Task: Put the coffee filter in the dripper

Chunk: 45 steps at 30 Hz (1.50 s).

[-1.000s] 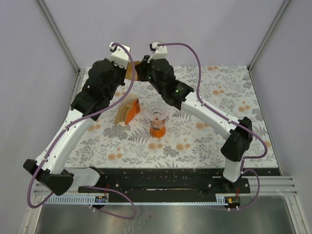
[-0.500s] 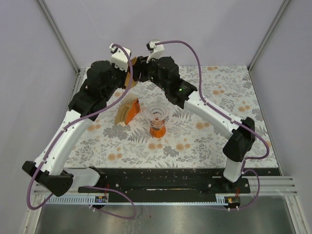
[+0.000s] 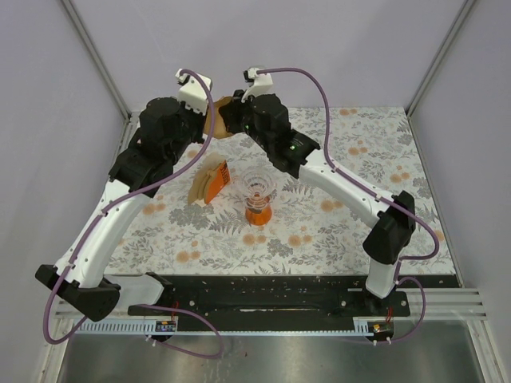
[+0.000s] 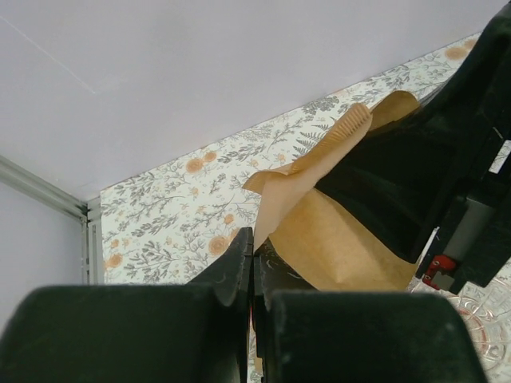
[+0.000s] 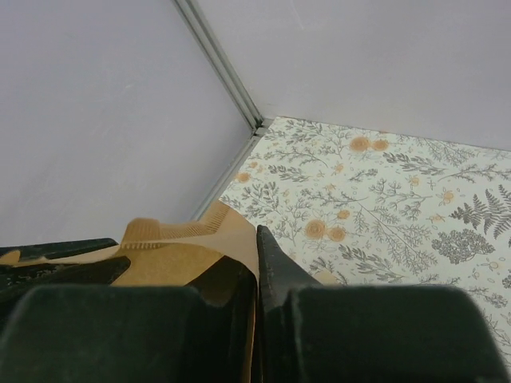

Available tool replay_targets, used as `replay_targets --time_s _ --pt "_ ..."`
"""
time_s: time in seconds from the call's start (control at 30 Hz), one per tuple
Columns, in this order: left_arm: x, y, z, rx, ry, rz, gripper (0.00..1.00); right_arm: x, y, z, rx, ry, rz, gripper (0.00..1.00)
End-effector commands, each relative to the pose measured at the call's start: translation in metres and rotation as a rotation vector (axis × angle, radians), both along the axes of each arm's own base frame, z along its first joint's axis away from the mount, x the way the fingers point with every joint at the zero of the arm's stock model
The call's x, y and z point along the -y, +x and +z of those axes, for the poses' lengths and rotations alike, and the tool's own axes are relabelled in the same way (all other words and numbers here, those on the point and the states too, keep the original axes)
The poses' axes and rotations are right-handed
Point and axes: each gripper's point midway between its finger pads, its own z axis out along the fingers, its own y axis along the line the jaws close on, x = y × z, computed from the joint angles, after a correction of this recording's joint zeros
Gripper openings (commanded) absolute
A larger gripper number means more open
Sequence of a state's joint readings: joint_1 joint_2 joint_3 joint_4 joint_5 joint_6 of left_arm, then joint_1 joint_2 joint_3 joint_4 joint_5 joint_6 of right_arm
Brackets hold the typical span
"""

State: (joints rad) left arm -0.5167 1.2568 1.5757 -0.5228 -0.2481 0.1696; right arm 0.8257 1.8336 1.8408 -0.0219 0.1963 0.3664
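Note:
The coffee filter [image 3: 219, 120], a thin light-brown paper, hangs in the air above the far edge of the floral mat, held between both grippers. My left gripper [image 3: 209, 124] is shut on one edge of it; in the left wrist view the paper [image 4: 335, 235] fans out to the right from the fingertips [image 4: 254, 239]. My right gripper [image 3: 231, 119] is shut on the other wall, and the filter [image 5: 180, 247] shows with its crimped seam left of those jaws [image 5: 257, 239]. The dripper [image 3: 257, 195], a clear ribbed cone on an orange base, stands mid-mat below and nearer than the grippers; its rim [image 4: 489, 319] shows in the left wrist view.
A thick bundle of brown filters in an orange holder [image 3: 210, 183] stands just left of the dripper. The floral mat [image 3: 351, 199] covers the table, and grey walls with metal frame posts [image 3: 94, 56] close in the back and sides.
The right gripper stayed shut on the filter. The left gripper shifted slightly left, the right one hardly moved, and more of the brown paper now shows between them.

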Motion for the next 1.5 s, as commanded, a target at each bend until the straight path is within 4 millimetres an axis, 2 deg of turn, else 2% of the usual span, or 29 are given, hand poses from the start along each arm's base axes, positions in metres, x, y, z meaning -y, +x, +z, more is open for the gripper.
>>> replay_targets --time_s 0.0,0.1,0.17,0.2,0.27,0.33,0.43,0.57,0.67,0.8,0.87,0.93,1.07,1.23,1.47 --pt "-0.021 -0.003 0.041 0.120 -0.010 0.083 0.00 0.035 0.009 0.018 0.034 -0.014 -0.151 0.07" --pt "-0.023 -0.003 0.043 0.126 -0.006 0.093 0.00 0.039 0.008 0.021 0.042 -0.027 -0.157 0.08" --pt "-0.025 -0.003 0.042 0.127 0.001 0.100 0.00 0.040 0.006 0.021 0.052 -0.051 -0.149 0.13" --pt "-0.026 -0.004 0.043 0.129 0.003 0.102 0.00 0.040 0.004 0.022 0.069 -0.070 -0.128 0.20" --pt "-0.024 -0.005 0.040 0.117 0.010 0.088 0.00 0.032 -0.011 0.029 0.131 -0.110 -0.018 0.44" --pt "-0.021 -0.006 0.035 0.099 0.016 0.071 0.00 0.027 -0.031 0.037 0.203 -0.154 0.097 0.62" --pt "-0.018 -0.009 0.024 0.059 0.041 0.040 0.00 0.034 -0.060 0.042 0.304 -0.239 0.222 0.76" --pt "-0.012 -0.022 0.010 -0.011 0.074 -0.032 0.00 0.047 -0.112 0.047 0.479 -0.365 0.423 0.77" --pt "-0.004 -0.034 0.006 -0.060 0.083 -0.106 0.00 0.051 -0.146 0.043 0.611 -0.444 0.566 0.77" --pt "0.002 -0.049 0.001 -0.128 0.089 -0.178 0.00 0.048 -0.173 0.034 0.805 -0.646 0.642 0.77" --pt "0.004 -0.057 0.001 -0.153 0.083 -0.207 0.00 0.041 -0.190 0.024 0.911 -0.769 0.694 0.77" --pt "0.007 -0.064 -0.002 -0.181 0.079 -0.233 0.00 0.033 -0.199 0.017 1.002 -0.881 0.730 0.77" --pt "0.010 -0.074 -0.013 -0.234 0.086 -0.273 0.00 0.015 -0.200 0.010 1.076 -1.041 0.751 0.78" --pt "0.011 -0.081 -0.025 -0.277 0.108 -0.292 0.00 -0.001 -0.178 0.000 1.140 -1.243 0.687 0.82" --pt "0.011 -0.089 -0.029 -0.291 0.137 -0.322 0.00 0.000 -0.146 -0.028 1.039 -1.457 0.644 0.81"
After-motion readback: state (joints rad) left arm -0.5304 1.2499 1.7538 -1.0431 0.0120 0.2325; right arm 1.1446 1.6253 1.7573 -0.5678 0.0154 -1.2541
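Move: The coffee filter is already pinched between both hands, its middle some 3 cm to the left of the right hand and 2 cm below it, and from the left hand about 3 cm ahead, 4 cm right and 2 cm below. The dripper stands about 11 cm right of the right hand, 1 cm ahead and 28 cm below. The filter pack is roughly 12 cm ahead of the right hand, 4 cm left and 36 cm below. The filter comes free of the right fingers as they open wide. That hand swings back about 21 cm, arching up and then down, before easing 4 cm forward again, and rolls far over to finish on the near side with its fingers open, pointing left. Meanwhile the left hand keeps its pinch, draws back about 8 cm, sinks a little, tips down and turns clockwise. ##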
